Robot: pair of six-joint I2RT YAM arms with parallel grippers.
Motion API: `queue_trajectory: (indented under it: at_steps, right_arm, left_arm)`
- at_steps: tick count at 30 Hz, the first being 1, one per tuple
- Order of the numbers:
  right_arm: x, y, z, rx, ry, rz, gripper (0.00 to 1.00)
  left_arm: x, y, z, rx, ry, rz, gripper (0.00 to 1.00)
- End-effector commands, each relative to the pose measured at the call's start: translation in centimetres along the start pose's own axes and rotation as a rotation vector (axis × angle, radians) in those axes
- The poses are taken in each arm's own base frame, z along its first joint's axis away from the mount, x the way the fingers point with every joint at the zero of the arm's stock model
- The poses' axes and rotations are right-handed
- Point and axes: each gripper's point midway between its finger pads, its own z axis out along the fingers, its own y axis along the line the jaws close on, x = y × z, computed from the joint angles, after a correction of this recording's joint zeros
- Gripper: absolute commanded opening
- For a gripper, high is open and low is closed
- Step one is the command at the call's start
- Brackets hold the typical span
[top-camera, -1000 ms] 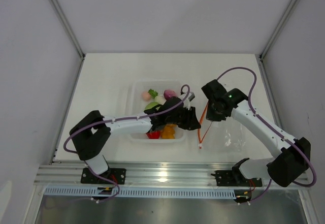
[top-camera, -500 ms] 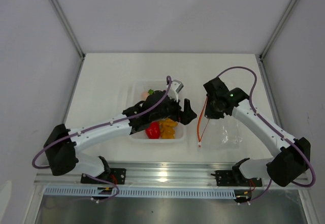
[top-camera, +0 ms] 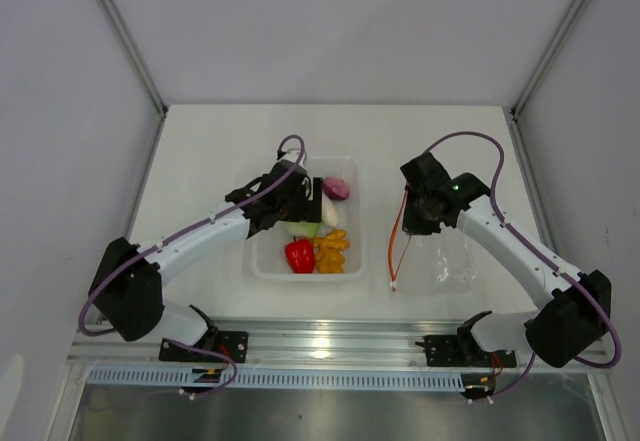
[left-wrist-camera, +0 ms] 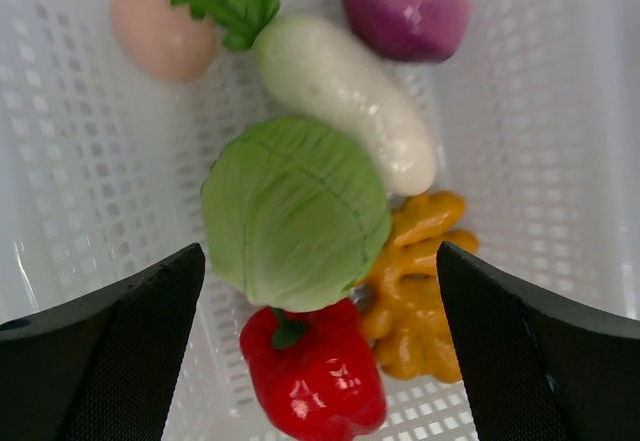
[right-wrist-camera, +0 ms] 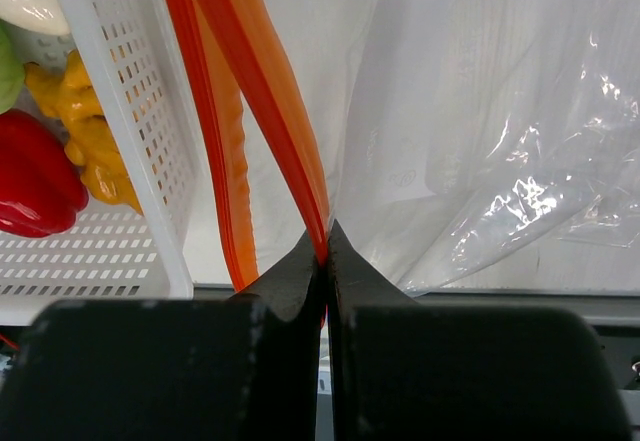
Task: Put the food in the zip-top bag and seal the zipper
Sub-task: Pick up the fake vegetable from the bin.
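The food lies in a white perforated tray [top-camera: 262,261]: green cabbage [left-wrist-camera: 295,211], white radish [left-wrist-camera: 345,96], purple onion [left-wrist-camera: 405,6], pink round piece [left-wrist-camera: 163,31], red bell pepper [left-wrist-camera: 315,371] and orange-yellow lumpy piece [left-wrist-camera: 420,281]. My left gripper [left-wrist-camera: 318,261] hovers open above the cabbage, holding nothing; the top view shows the left gripper [top-camera: 305,206] over the tray's far half. The zip-top bag [top-camera: 445,261] lies right of the tray. My right gripper [right-wrist-camera: 327,236] is shut on one lip of the orange-red zipper [right-wrist-camera: 255,81], holding the mouth lifted and apart. The clear zip-top bag [right-wrist-camera: 480,111] shows nothing inside.
The tray's wall [right-wrist-camera: 130,111] stands close to the left of the bag's mouth. An aluminium rail [top-camera: 330,341] runs along the table's near edge. White walls enclose the table on three sides.
My left gripper has swung left from beside the bag's mouth to above the tray, and its jaws have opened wide. The right arm has hardly moved and keeps its grip.
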Motion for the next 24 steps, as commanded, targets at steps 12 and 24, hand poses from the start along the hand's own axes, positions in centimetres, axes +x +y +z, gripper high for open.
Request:
queue_trajectory:
  at_steps: [12, 24]
  right_arm:
    - [-0.3, 0.8, -0.2, -0.013, -0.017, -0.024, 0.0]
    - [-0.1, 1.0, 0.2, -0.006, -0.008, -0.033, 0.0]
  left_arm:
    - [2.1, 1.4, 3.1, -0.162, 0.181, -0.038, 0.99]
    - [3.9, 0.3, 5.2, -0.101, 0.218, -0.05, 0.97]
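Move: The green cabbage in the bin lies about 9 cm below the left hand, some 3 cm ahead and 1 cm to the right. The red pepper adjoins it, 5 cm back and 1 cm right of the hand; the white radish is 6 cm ahead and 6 cm right, the ginger 4 cm back and 8 cm right. From the right hand, the cabbage lies roughly 24 cm to the left, 9 cm ahead and 10 cm lower. Down into the bin goes the left hand, about 6 cm, quickly at first and then easing, with the jaws kept wide open around the green cabbage. As it sinks the wrist tips the fingers more steeply down, by roughly 15 degrees in all, its fingers coming to either side of the cabbage. The shut right gripper keeps its pinch on the bag's orange zipper edge, practically still. ##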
